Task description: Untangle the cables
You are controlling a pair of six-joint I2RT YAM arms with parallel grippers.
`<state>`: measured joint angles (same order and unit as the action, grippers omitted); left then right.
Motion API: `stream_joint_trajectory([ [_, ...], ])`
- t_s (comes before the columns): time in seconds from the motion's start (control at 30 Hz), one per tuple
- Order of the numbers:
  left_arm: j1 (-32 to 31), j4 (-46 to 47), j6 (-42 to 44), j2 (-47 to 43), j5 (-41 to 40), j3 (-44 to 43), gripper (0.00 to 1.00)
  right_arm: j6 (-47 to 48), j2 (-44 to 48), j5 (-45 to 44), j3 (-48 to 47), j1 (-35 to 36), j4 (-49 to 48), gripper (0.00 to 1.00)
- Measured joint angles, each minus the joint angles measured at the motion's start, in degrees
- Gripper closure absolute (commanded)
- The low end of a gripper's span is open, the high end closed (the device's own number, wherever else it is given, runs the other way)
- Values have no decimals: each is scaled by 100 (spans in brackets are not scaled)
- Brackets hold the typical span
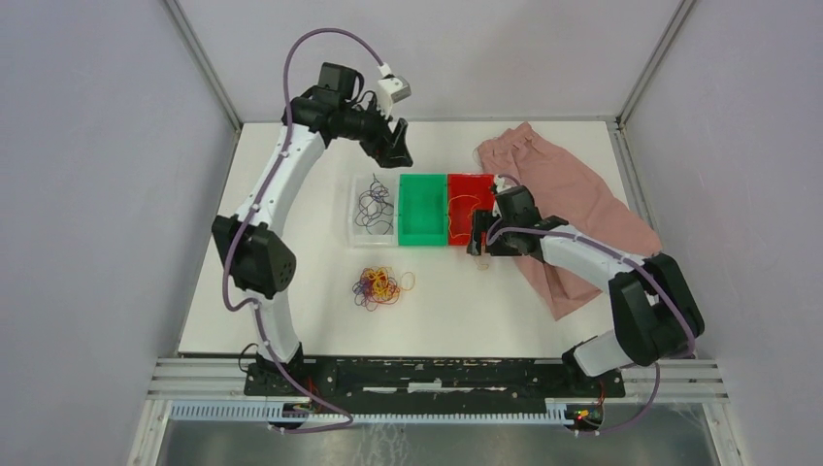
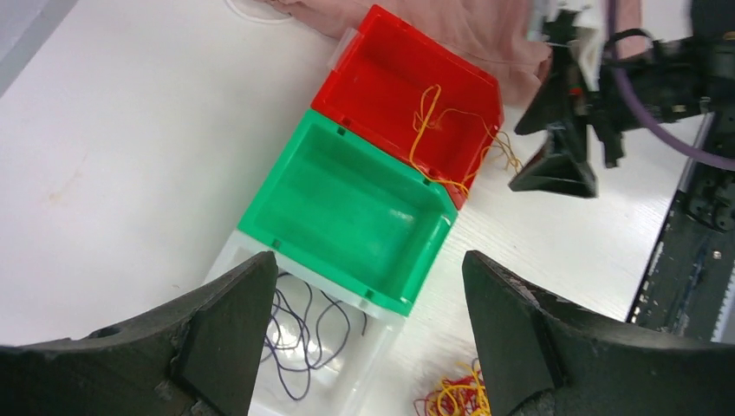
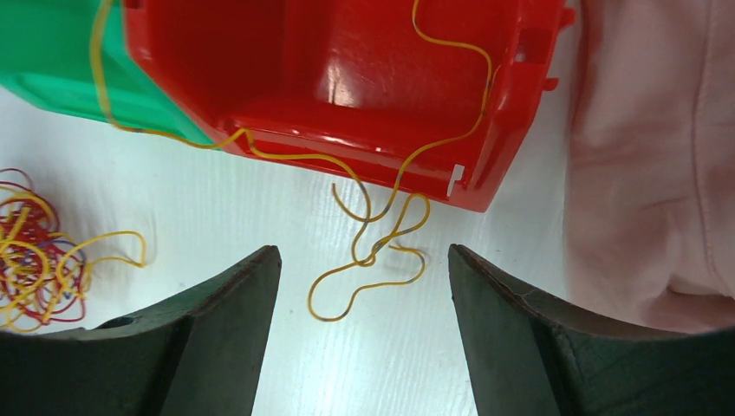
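Observation:
Loose cables lie tangled, red, yellow and purple, in a small heap [image 1: 380, 284] on the white table in front of the bins. A dark purple cable [image 2: 299, 368] lies curled in the clear bin [image 1: 361, 231]. A yellow cable [image 3: 328, 319] runs from the red bin [image 3: 347, 78] over its front wall and loops on the table. My right gripper [image 3: 362, 256] hovers open just above that loop, holding nothing. My left gripper [image 2: 368, 260] is raised and open over the far side of the clear and green bins, also with nothing in it.
A green bin [image 1: 422, 209] stands between the clear and red ones, with nothing in it. A pink cloth [image 1: 573, 204] lies spread at the right, under my right arm. White walls and metal rails close off the table.

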<state>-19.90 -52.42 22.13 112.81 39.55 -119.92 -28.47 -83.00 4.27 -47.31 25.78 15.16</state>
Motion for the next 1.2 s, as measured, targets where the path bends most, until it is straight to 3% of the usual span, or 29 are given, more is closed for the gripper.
stream_joint_trajectory([
  [0.1,107,-55,0,-450,103,387,15,52,-363,28,-103,11,90,29],
  [0.17,116,-48,2,-767,168,658,16,94,-577,26,-190,13,160,39],
  [0.37,101,74,4,-1429,348,1222,18,153,-680,26,-420,26,275,90],
  [0.43,101,87,7,-1504,385,1322,18,157,-649,26,-531,35,284,99],
  [0.8,103,203,13,-1622,415,1792,18,306,-660,-444,-1532,37,741,100],
  [1.13,103,304,155,-1915,424,2022,18,752,-2286,-1281,-2826,225,984,100],
  [1.2,105,310,181,-1963,428,2081,18,846,-2562,-1427,-2988,319,1016,95],
])
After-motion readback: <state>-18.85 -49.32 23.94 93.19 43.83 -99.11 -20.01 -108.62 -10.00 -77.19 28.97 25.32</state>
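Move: The loose tail of the orange cable lies on the table straight below the right gripper, about 3 cm down, between its open fingers. The middle of the red box, which holds the rest of this cable, is some 11 cm ahead and 1 cm left of the gripper; the green box is about 10 cm left of the red one. The tangled pile lies some 20 cm left and 6 cm back. From the left gripper the tail is about 13 cm back, 16 cm right and 23 cm down. Dip the right gripper about 3 cm onto the orange tail, shut the fingers on it, then lift it and carry it some 10 cm forward over the red box's near wall. Finish by lowering while rolling the hand's left side down nearly 20 degrees, keeping the pinch. Meanwhile draw the open left gripper back and slightly up, holding nothing. ##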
